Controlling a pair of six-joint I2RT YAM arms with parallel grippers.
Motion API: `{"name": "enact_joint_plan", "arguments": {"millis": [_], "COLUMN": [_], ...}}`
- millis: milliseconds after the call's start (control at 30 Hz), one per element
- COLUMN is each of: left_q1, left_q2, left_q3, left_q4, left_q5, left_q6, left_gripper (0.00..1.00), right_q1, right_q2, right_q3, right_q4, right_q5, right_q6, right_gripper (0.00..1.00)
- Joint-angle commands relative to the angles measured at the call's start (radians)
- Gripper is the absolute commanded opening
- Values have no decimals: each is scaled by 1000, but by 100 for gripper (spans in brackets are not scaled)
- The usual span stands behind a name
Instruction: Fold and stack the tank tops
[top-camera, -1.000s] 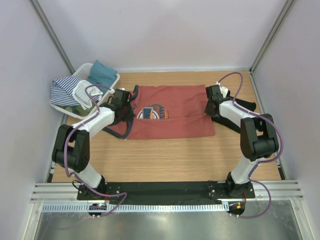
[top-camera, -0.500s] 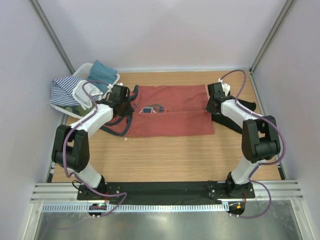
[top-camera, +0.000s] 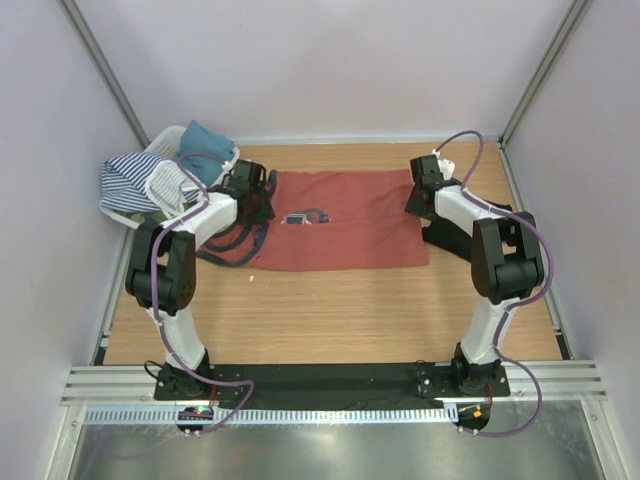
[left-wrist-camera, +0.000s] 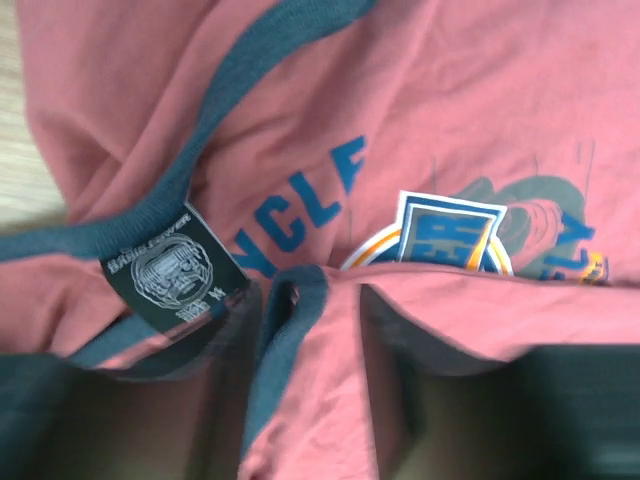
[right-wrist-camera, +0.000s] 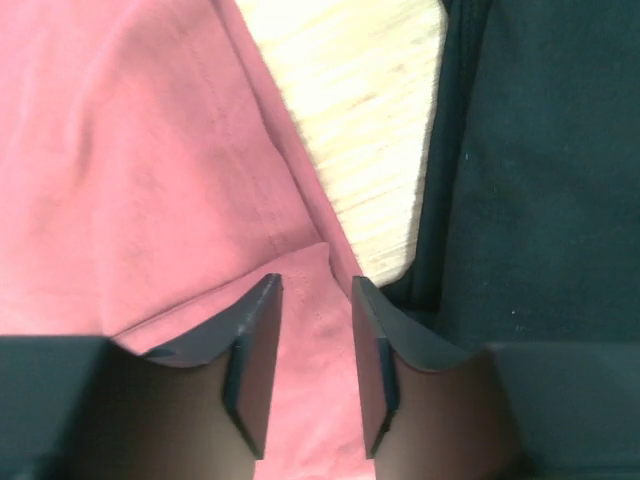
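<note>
The rust-red tank top (top-camera: 345, 225) lies folded across the back half of the table, its navy-edged straps (top-camera: 235, 243) trailing off to the left. My left gripper (top-camera: 258, 195) is at the fold's left end. In the left wrist view its jaws (left-wrist-camera: 312, 330) stand apart over slack red cloth and navy edging (left-wrist-camera: 285, 330), beside the black neck label (left-wrist-camera: 170, 275). My right gripper (top-camera: 420, 195) is at the right end, open (right-wrist-camera: 315, 300), with the red hem (right-wrist-camera: 310, 400) loose between its fingers. The black tank top (top-camera: 440, 240) (right-wrist-camera: 540, 180) lies crumpled to the right, partly under that arm.
A white basket (top-camera: 222, 158) at the back left holds a striped cloth (top-camera: 125, 180) and a teal one (top-camera: 205, 140). Bare wood table (top-camera: 330, 310) stretches in front of the red top. Walls close in on both sides.
Both grippers carried the near edge of the red top toward the back, narrowing it into a folded band. Both sets of jaws were shut on the cloth and have now parted.
</note>
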Motion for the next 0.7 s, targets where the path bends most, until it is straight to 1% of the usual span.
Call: {"name": "enact_joint_plan", "arguments": {"millis": [0,67,133,167,200,233,267,300,367,433,500,567,600,667], "left_q1": [8,7,2,-7,-15,-25,-50,-65,-127,-180,-208,-236,-243,-263], "left_q2": [-24,-89,-133,-159,-204,-229,-252,-301,-344,-413,-479,-518,-533,-576], "left_q3": [40,6,-20,-28,-35,-54,-69,-87,-160,-250,-343,-396,-446,-492], "left_q4": [7,19,16,4,-4,-19,-22,-24,-12,11,30,50,59,70], "left_q5": [-45,-51,-68,-80,-90,-106,-111,-114,-119,-120,-114,-111,-113,-134], "left_q6": [10,7,4,5,5,4,-10,-19,-59,-95,-142,-167,-187,-208], "left_gripper": [49,59,63,67,68,69,70,70,70,70,70,70,70,70], "right_q1": [-5,-3,-5,-3,-2,-2,2,3,11,12,12,17,20,26], "right_q2": [-26,-94,-149,-207,-235,-262,-320,-347,-419,-456,-500,-526,-545,-559], "right_q3": [26,-27,-79,-96,-115,-156,-179,-201,-274,-345,-389,-454,-492,-527], "right_q4": [0,25,26,26,23,20,19,11,8,3,2,5,14,25], "right_q5": [30,24,12,-4,-14,-21,-36,-39,-70,-93,-117,-131,-143,-148], "right_q6": [-5,-2,-1,1,1,1,1,-2,1,12,33,53,61,85], "right_gripper": [43,44,45,47,48,52,52,53,53,53,53,53,55,59]}}
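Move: For the left hand, the red tank top's near edge lies about 12 cm back and 3 cm to the right. The printed logo is some 11 cm right and 1 cm ahead of that hand, a blue-trimmed strap 8 cm back and 8 cm left. The right hand's goal, the near right corner of the tank top, is roughly 12 cm back and 3 cm right; the folded black tank top sits 15 cm right, 2 cm back. All lie about at fingertip height. Up and back, both hands come free of the hem they have just laid forward, the already parted fingers opening wider. They arc over the folded layer, the left rising some 8 cm and the right about 6, then sink again towards the near edge, ending about 12 cm back. The left also drifts roughly 4 cm right; its fingertips tilt up, then partly down again. ##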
